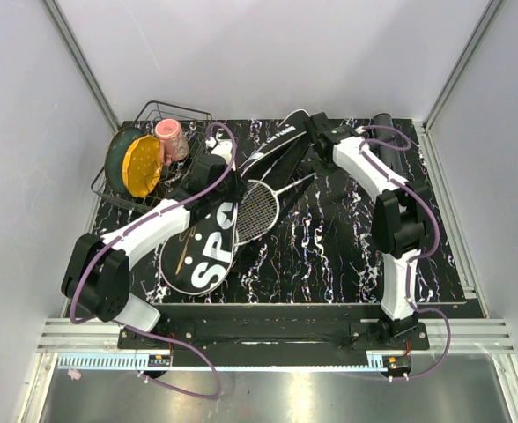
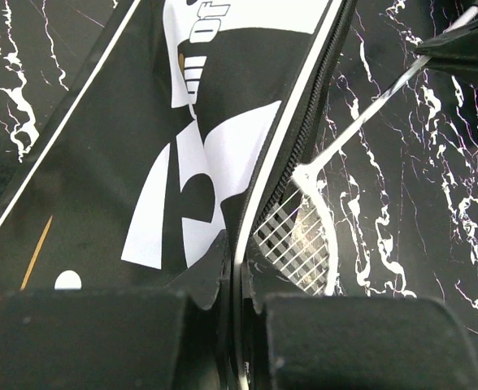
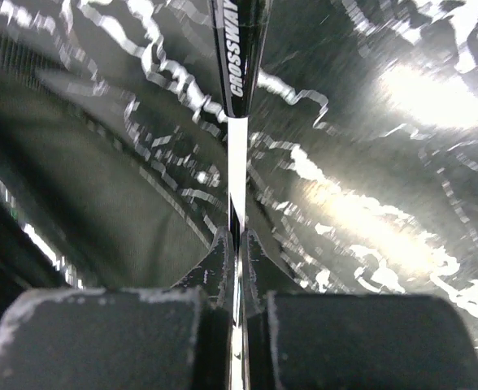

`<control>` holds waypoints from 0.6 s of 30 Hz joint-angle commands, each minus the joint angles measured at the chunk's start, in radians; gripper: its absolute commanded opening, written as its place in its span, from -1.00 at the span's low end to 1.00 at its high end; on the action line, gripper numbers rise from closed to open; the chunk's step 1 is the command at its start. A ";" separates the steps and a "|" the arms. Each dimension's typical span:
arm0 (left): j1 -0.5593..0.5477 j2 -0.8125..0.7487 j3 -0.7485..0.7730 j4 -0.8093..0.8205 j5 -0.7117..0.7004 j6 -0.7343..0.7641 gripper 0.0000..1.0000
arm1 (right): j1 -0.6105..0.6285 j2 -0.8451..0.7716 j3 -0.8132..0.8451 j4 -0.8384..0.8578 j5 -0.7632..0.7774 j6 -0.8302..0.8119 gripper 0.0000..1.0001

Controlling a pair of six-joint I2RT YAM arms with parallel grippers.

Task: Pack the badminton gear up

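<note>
The big black bag (image 1: 204,257) with white lettering lies left of centre on the marbled table. My left gripper (image 1: 224,182) (image 2: 237,248) is shut on the bag's white-piped zip edge (image 2: 263,175). The racket's white-strung head (image 1: 257,211) (image 2: 300,244) sits right beside that edge, partly hidden by my fingers. Its thin shaft (image 1: 290,183) (image 3: 237,154) runs up and to the right, and my right gripper (image 1: 313,169) (image 3: 237,236) is shut on it. The right gripper's black fingers (image 2: 467,45) also show in the left wrist view. A long black tube (image 1: 384,132) lies at the back right, partly behind the right arm.
A wire basket (image 1: 187,113) at the back left holds a yellow plate (image 1: 142,167), a green plate (image 1: 116,152) and a pink cup (image 1: 171,139). White walls close in the table on three sides. The left arm's purple cable loops over the bag.
</note>
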 commanded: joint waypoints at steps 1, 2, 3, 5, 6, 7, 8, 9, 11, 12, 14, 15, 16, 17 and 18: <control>-0.001 -0.020 0.037 0.091 -0.022 -0.026 -1.00 | 0.121 -0.059 0.042 0.108 -0.020 -0.048 -1.00; -0.001 -0.017 0.038 0.091 -0.020 -0.027 -1.00 | 0.138 -0.062 0.035 0.119 -0.028 -0.066 -1.00; -0.001 -0.019 0.037 0.091 -0.020 -0.029 -1.00 | 0.150 -0.065 0.025 0.126 -0.033 -0.092 -1.00; -0.003 -0.013 0.046 0.093 -0.008 -0.033 -1.00 | 0.180 -0.094 -0.039 0.196 -0.074 -0.123 -1.00; -0.003 -0.010 0.047 0.093 -0.002 -0.035 -1.00 | 0.186 -0.106 -0.071 0.244 -0.096 -0.152 -1.00; -0.003 -0.007 0.049 0.094 0.004 -0.036 -1.00 | 0.186 -0.121 -0.123 0.329 -0.166 -0.157 -1.00; -0.001 -0.002 0.049 0.100 0.025 -0.040 -1.00 | 0.187 -0.125 -0.143 0.361 -0.197 -0.162 -1.00; -0.001 0.003 0.049 0.105 0.033 -0.040 -1.00 | 0.189 -0.128 -0.156 0.385 -0.217 -0.180 -1.00; -0.001 0.009 0.046 0.115 0.053 -0.046 -1.00 | 0.192 -0.122 -0.166 0.418 -0.266 -0.189 -1.00; -0.003 0.012 0.047 0.117 0.059 -0.044 -1.00 | 0.195 -0.120 -0.171 0.431 -0.284 -0.191 -1.00; -0.001 0.021 0.047 0.129 0.087 -0.049 -1.00 | 0.195 -0.114 -0.185 0.465 -0.349 -0.183 -1.00; -0.001 0.023 0.046 0.135 0.101 -0.049 -1.00 | 0.197 -0.111 -0.186 0.517 -0.382 -0.209 -1.00; -0.001 0.027 0.046 0.140 0.113 -0.050 -1.00 | 0.198 -0.096 -0.174 0.527 -0.440 -0.214 -1.00; -0.001 0.030 0.046 0.140 0.119 -0.058 -1.00 | 0.198 -0.085 -0.164 0.534 -0.468 -0.217 -1.00; -0.001 0.030 0.043 0.140 0.116 -0.058 -1.00 | 0.198 -0.079 -0.159 0.533 -0.487 -0.221 -1.00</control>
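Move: The right hand holds a racket by its shaft; the bag's open mouth lies about 15 cm to its left, 4 cm back and some 6 cm lower. The racket head, already partly in the mouth, is about 20 cm left and 13 cm back. The bag's far end is 14 cm ahead and 7 cm left, the tube 5 cm ahead and 22 cm right. From the left hand, which holds the bag's edge, the mouth is about 11 cm right and 6 cm ahead. Still pinching the racket's shaft, the right hand carries it into the bag's mouth, sweeping about 15 cm left and early on drawing back some 4 cm at nearly level height. Its wrist swings roughly 30 degrees counter-clockwise, its left side tipping up a little. The left hand keeps its pinch on the bag's zip edge and sinks about 1 cm. ##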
